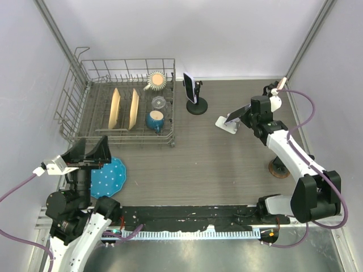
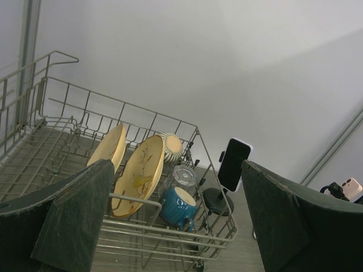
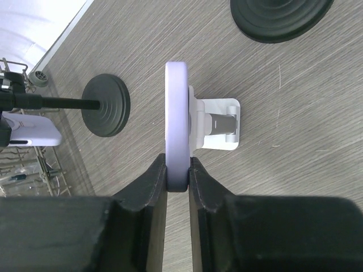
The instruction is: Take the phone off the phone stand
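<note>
A lavender phone (image 3: 177, 113) leans on a small white phone stand (image 3: 218, 124) at the table's right (image 1: 227, 126). My right gripper (image 3: 177, 167) is shut on the phone's near edge, both fingers pressed flat against its sides. From above, the phone (image 1: 234, 115) still rests on the stand, with the right gripper (image 1: 244, 113) just right of it. My left gripper (image 1: 88, 153) hangs open near the front left corner, its wide-apart fingers (image 2: 74, 215) holding nothing.
A second phone (image 1: 188, 88) sits on a black round-based stand (image 1: 197, 106) beside the wire dish rack (image 1: 74, 107), which holds two yellow plates (image 1: 123, 109), a glass and a blue mug (image 1: 155, 120). A blue dotted plate (image 1: 110, 175) lies front left. A dark disc (image 1: 279, 168) lies right.
</note>
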Robot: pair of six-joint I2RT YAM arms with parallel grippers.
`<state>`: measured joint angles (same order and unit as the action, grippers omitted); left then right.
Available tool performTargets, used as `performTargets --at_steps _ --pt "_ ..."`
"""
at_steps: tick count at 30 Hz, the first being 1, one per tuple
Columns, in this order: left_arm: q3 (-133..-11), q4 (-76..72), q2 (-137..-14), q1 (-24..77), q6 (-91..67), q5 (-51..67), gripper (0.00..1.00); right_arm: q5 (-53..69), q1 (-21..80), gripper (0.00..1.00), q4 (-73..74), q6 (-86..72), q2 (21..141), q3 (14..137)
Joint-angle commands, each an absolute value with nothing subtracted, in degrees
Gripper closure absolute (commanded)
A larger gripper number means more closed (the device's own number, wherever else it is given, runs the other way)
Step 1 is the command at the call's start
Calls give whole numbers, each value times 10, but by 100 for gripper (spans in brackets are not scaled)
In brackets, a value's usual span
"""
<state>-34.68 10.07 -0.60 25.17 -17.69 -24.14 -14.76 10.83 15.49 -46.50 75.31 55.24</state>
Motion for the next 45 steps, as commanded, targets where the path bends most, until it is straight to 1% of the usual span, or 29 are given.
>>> performTargets --at_steps 1,2,5,11,14,18,19,21,22,28,31,32,34,35,36,38,41,42,45 --pt "-344 84 24 255 -164 -207 0 -167 111 88 131 -466 708 548" --pt "-342 83 24 255 -163 -200 0 -164 110 93 130 -465 702 548" --pt "-338 75 21 255 -157 -180 0 -156 111 99 125 -459 680 550" --pt "-343 76 2 255 -152 -164 0 -116 111 99 123 -433 624 563" --pt "-357 90 -44 255 -156 -134 0 -75 111 99 124 -414 591 570" --pt "-395 126 -160 255 -165 -71 0 -7 111 99 132 -379 555 573" --pt "-416 135 -184 255 -165 -59 0 44 112 99 134 -374 548 571" --pt "-439 169 -226 255 -163 -26 0 77 112 99 141 -360 533 566" --pt "-465 181 -269 255 -163 -15 0 114 112 99 143 -358 528 563" --pt "-532 228 -390 260 -156 71 0 225 129 99 137 -343 503 514" --pt "-575 269 -442 288 -143 77 0 275 150 99 116 -345 497 478" --pt "-586 291 -475 318 -137 70 0 284 156 99 111 -350 496 469" --pt "-617 312 -509 357 -118 41 0 301 169 99 92 -354 491 444" --pt "-625 325 -535 402 -112 7 0 306 178 99 88 -358 490 432" --pt "-635 327 -545 426 -104 -17 0 314 182 99 81 -360 490 426" --pt "-641 323 -561 488 -83 -49 0 323 192 99 76 -364 494 414" --pt "-643 312 -585 554 -59 -85 0 337 205 99 62 -372 502 398" --pt "-644 310 -597 568 -53 -111 0 339 210 99 53 -379 504 395" --pt "-628 295 -613 610 -5 -118 0 344 234 99 23 -392 512 381"
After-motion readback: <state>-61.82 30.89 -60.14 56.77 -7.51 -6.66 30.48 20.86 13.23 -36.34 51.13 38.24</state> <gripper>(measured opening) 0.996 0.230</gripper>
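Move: The right fingers are already shut on the phone, whose middle is about 3 cm ahead and 3 to the left, with the white stand's middle some 10 cm below the hand. The clear spot over mid-table is roughly 16 cm back and 16 left; the left black stand is about 12 ahead, 18 left, and the right one 9 ahead, 10 right. From the left hand, the phone lies around 25 ahead, 52 right and 20 lower. Up and back off the white stand, rising about 11 cm with the phone still pinched by its edge, then left and down again over mid-table, the right hand turning some 50 degrees counter-clockwise. The open left hand swings right about 24 cm towards the phone, sinking 11 and reaching forward before drawing back, while its wrist tips down, rolls and turns clockwise. ##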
